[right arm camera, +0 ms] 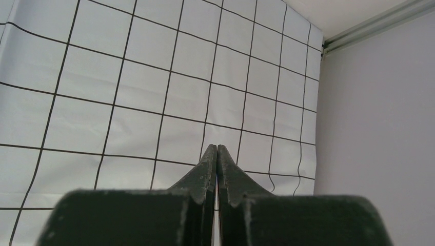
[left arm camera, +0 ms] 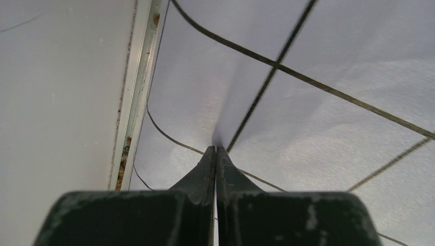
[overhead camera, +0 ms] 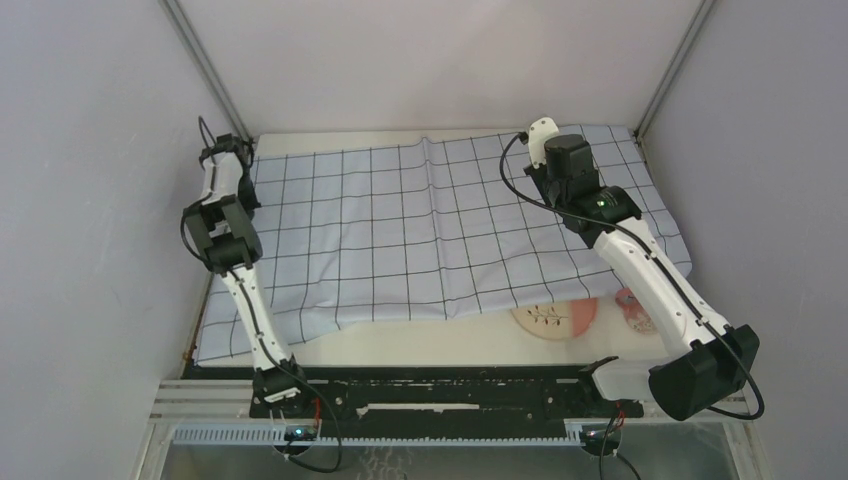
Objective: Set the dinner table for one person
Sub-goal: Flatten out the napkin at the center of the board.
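Observation:
The cream dinner table [overhead camera: 420, 338] is mostly covered by a pale-blue cloth with a black grid [overhead camera: 420, 230]. My left gripper [overhead camera: 224, 152] is at the cloth's left edge. In the left wrist view it [left arm camera: 216, 148] is shut, with a crease of cloth [left arm camera: 308, 128] running up from its tips. My right gripper [overhead camera: 546, 140] is over the cloth's far right part. In the right wrist view it [right arm camera: 216, 147] is shut above the flat cloth [right arm camera: 154, 92], with nothing visible between its fingers.
A round plate with a pink rim [overhead camera: 556, 318] peeks out from under the cloth's front edge at the right. A small pink item [overhead camera: 633, 308] lies beside it, partly behind the right arm. Grey walls and metal frame rails [left arm camera: 134, 92] close in both sides.

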Robot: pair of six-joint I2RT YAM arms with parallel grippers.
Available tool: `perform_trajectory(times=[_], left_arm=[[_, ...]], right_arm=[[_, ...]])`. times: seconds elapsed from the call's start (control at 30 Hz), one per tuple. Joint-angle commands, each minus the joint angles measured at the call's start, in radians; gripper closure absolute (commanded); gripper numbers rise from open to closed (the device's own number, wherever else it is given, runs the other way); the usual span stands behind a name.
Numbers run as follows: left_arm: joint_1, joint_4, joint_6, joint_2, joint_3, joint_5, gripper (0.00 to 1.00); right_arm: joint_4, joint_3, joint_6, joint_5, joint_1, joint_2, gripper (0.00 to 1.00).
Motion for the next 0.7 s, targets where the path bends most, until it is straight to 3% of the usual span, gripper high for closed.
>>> perform_trajectory(times=[0.0,0.23,0.33,0.4,0.53,0.67], left_arm=[[-0.039,-0.075,0.073,0.031,0.131,-0.072,1.0],[-0.092,-0.105,0.156,0.097,0.305,-0.233,1.0],[-0.09,-0.098,0.131,0.05,0.292,-0.188,1.0],[-0.091,-0.077,0.095,-0.03,0.228,-0.117,0.98],[-0.091,-0.021,0.017,-0.261,0.0,0.084,0.83],[-0.083,0.059,-0.029,-0.515,-0.331,0.26,0.62]], right_arm=[[0.01,0.003,-0.006,0.02,0.011,-0.028,0.97],[-0.018,0.001,0.009,0.021,0.028,-0.019,0.98],[0.0,-0.016,0.015,0.016,0.028,-0.039,0.98],[0.012,-0.024,0.017,0.01,0.028,-0.049,0.97],[0.015,-0.025,0.014,0.013,0.028,-0.05,0.97],[0.013,-0.024,-0.001,0.018,0.026,-0.051,0.95]])
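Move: The left hand's shut fingertips are just above or on the napkin near its left edge. The napkin's far-left corner lies about 11 cm ahead, 3 cm to the left and 1 cm lower; the napkin's near-left corner is some 34 cm back and 2 cm left. The napkin's middle is roughly 48 cm to the right and 6 cm back. From the right hand, the far-left corner is about 80 cm left, 18 cm ahead and 26 cm below. The left hand carries its forward sweep on along the napkin's left edge for another 3.5 cm, fingers shut and already rising off the cloth as the wrist turns about 10 degrees clockwise and the tips cant to the left. It then turns back and inward over the napkin, back towards its base and some 5 cm to the right while lifting to about 7 cm above where it began, the cant undone and the fingers parting to roughly a third. ##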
